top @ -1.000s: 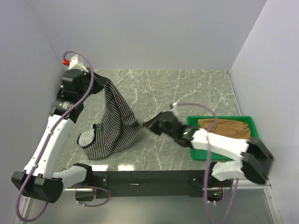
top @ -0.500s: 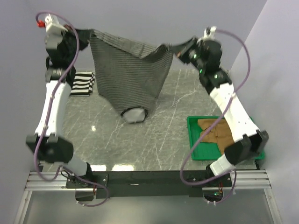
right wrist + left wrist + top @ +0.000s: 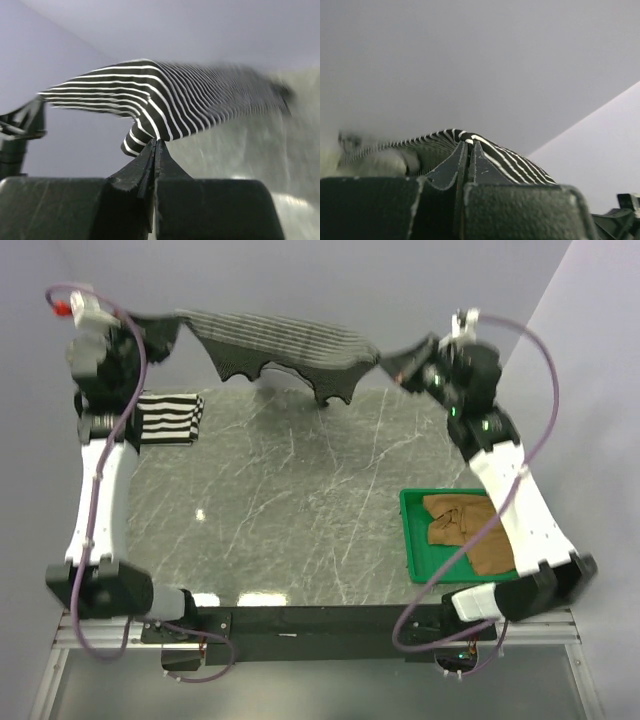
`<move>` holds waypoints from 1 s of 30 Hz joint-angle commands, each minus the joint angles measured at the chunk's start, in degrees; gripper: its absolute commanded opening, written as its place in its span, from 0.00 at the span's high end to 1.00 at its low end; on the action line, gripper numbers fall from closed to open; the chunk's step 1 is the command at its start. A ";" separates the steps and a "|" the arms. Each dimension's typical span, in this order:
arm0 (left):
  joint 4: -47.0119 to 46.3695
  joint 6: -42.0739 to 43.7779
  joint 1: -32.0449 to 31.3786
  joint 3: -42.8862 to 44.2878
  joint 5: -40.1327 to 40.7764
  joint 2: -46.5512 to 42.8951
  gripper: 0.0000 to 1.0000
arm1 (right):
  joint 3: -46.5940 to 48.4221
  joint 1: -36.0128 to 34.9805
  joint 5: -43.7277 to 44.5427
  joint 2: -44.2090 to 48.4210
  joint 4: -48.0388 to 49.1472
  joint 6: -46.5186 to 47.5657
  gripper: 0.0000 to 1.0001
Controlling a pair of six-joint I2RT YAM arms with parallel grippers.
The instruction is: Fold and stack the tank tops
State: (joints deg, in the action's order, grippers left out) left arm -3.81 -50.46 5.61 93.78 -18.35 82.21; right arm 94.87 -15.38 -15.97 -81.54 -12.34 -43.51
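Observation:
The thin-pinstripe tank top (image 3: 290, 340) hangs stretched nearly flat in the air above the far side of the table. My left gripper (image 3: 172, 328) is shut on its left end, my right gripper (image 3: 392, 353) on its right end. In the left wrist view the closed tips (image 3: 469, 143) pinch the striped cloth (image 3: 510, 159). The right wrist view shows the same at its tips (image 3: 156, 142), with the cloth (image 3: 190, 100) spreading away. The wide black-and-white striped top (image 3: 170, 418) lies folded at the table's far left. The tan-brown top (image 3: 478, 532) lies crumpled in the tray.
A green plastic tray (image 3: 412, 540) sits at the table's right near edge, under my right arm. Grey walls close in the left, back and right sides. The marble tabletop (image 3: 300, 500) stretches between folded top and tray.
Both arms rose and spread apart. The pinstripe top went from a heap hanging on the table to a spread sheet, then swung up and toward the back wall.

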 commanded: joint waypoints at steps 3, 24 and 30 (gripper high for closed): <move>-4.80 -3.85 0.37 -31.90 -2.57 -18.27 0.99 | -33.73 -0.35 -1.96 17.51 10.13 -2.10 1.00; 29.83 -2.90 -2.35 -62.51 -2.58 -61.05 0.51 | -74.05 -17.41 10.34 54.38 -11.65 -13.36 0.55; 23.60 -0.27 -2.35 -53.38 1.47 -47.55 0.54 | -66.67 -27.48 18.11 40.46 -5.42 -13.97 0.55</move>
State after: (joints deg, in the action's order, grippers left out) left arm 24.03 -54.08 3.29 34.28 -19.64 26.98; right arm 22.65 -37.08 -6.00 -33.47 -20.53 -56.97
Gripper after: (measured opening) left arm 0.475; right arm 0.451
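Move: Both hands hold the striped tank top stretched between them by its hem corners, high over the table. The near-table spot for the left corner lies about 28 cm back from the left hand, 1 cm right and some 48 cm below; the folded tank top is about 20 cm ahead and 20 cm left, equally low. From the right hand, the right corner's spot is about 25 cm back, straight below sideways and 43 cm down; the green bin is 15 cm back, 29 cm right and 41 cm below. Both hands, still pinching the hem corners, swing the striped tank top steeply down and back towards the near edge of the table, dropping some 36 cm and coming back over 20 cm while the wrists tip about 35 degrees downward. Low over the table the fingers of both hands open to roughly half and let go of the hem, then the left hand lifts several centimetres clear and the right hand stays low, rising only a little. ##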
